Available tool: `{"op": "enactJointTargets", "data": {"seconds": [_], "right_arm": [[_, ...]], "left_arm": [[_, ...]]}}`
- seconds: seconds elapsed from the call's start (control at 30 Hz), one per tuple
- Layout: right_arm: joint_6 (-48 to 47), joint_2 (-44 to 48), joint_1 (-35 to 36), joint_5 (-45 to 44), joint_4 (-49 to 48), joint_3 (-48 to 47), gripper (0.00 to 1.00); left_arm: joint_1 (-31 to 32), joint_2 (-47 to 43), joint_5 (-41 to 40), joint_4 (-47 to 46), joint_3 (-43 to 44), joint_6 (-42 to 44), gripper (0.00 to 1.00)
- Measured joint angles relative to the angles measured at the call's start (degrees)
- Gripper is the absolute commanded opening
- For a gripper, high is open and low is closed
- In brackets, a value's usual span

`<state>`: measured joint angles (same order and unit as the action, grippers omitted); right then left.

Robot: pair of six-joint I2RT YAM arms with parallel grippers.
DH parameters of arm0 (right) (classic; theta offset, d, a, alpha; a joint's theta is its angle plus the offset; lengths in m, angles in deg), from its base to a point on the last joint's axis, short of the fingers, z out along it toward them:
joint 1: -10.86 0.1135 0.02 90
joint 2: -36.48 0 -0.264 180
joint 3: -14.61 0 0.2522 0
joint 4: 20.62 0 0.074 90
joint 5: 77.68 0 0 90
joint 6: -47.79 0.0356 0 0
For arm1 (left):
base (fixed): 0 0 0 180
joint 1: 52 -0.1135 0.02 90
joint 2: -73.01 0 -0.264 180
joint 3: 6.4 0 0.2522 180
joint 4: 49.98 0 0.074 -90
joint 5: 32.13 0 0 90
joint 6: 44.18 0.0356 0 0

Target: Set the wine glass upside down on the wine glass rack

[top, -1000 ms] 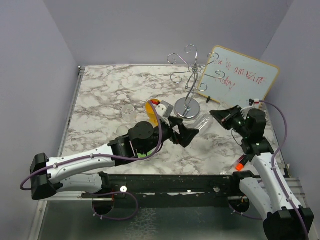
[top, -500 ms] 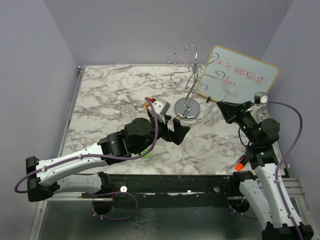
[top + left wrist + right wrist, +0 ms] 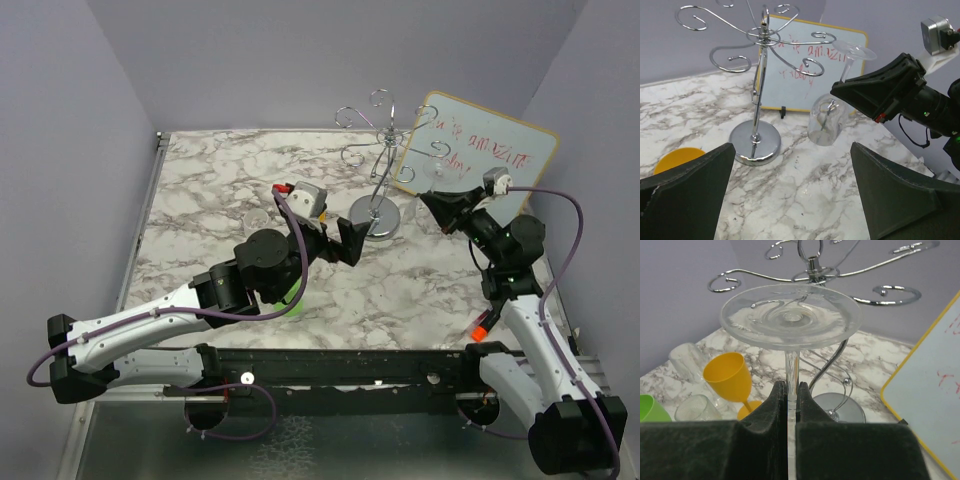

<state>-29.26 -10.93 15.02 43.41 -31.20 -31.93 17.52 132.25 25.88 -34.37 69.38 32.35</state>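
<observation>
The wine glass [image 3: 825,121] hangs upside down, bowl low and foot [image 3: 790,315] on top. My right gripper [image 3: 789,390] is shut on its thin stem [image 3: 791,365]. It is held just right of the wine glass rack [image 3: 754,142], a chrome stand whose curled arms [image 3: 812,267] spread beyond the foot. In the top view the right gripper [image 3: 428,200] sits beside the rack's base [image 3: 375,215]. My left gripper [image 3: 792,200] is open and empty, with both fingers [image 3: 685,195] above bare marble in front of the rack, and it points at the rack from the left [image 3: 350,240].
A white board [image 3: 480,150] with red writing leans behind the rack. A yellow goblet [image 3: 730,375], a green cup [image 3: 650,410] and two clear glasses [image 3: 687,360] stand left of the rack. Purple walls enclose the marble table [image 3: 200,180].
My right arm has taken the wine glass from my left gripper in the air and carried it up toward the rack. My left gripper has drawn back from the glass, toward the rack's left.
</observation>
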Motion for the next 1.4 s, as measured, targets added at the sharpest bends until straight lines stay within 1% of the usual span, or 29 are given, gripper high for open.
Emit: {"op": "enactJointTargets", "data": {"seconds": [0.2, 0.33, 0.5, 0.77, 1.13, 1.4], "right_arm": [[0.02, -5.44, 0.02, 3.58, -8.28, -0.20, 0.01], [-0.17, -8.39, 0.63, 4.61, -10.51, -1.03, 0.01], [-1.86, -9.60, 2.32, 4.61, -11.89, -2.10, 0.01], [-3.58, -10.23, 3.78, 4.22, -11.78, -3.82, 0.01], [-2.47, -13.73, 3.78, 2.99, -9.53, -6.45, 0.01], [-2.29, -16.76, 4.02, 4.28, -5.81, -9.25, 0.01]], "left_arm": [[0.00, 0.35, -5.66, -5.18, -0.76, 3.56, 0.99], [0.00, 0.35, -9.09, -7.23, -2.49, 4.15, 0.99], [0.00, 0.33, -10.10, -7.28, -2.91, 4.33, 0.99], [0.00, 0.07, -10.01, -5.22, -2.93, 3.10, 0.99], [0.00, -0.09, -9.88, -3.48, -2.93, 0.20, 0.99], [0.00, -0.09, -9.88, -2.51, -2.93, -1.44, 0.99]]}}
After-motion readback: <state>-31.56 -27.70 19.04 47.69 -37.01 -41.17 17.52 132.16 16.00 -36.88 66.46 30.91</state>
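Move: The inverted wine glass hangs from the right hand by its stem; the rack's near hook lies some 6 cm ahead of that hand, 6 cm left and 2 cm up. The rack hub is about 13 cm ahead, 8 cm left and 5 cm up; the right-hand hook 10 cm ahead, 3 cm right and 3 cm up. From the left hand the near hook is roughly 14 cm ahead, 11 cm right and 3 cm up. Right hand carries the stem-held glass about 6 cm forward-left towards the near hook, left hand shifting 3 cm likewise. ##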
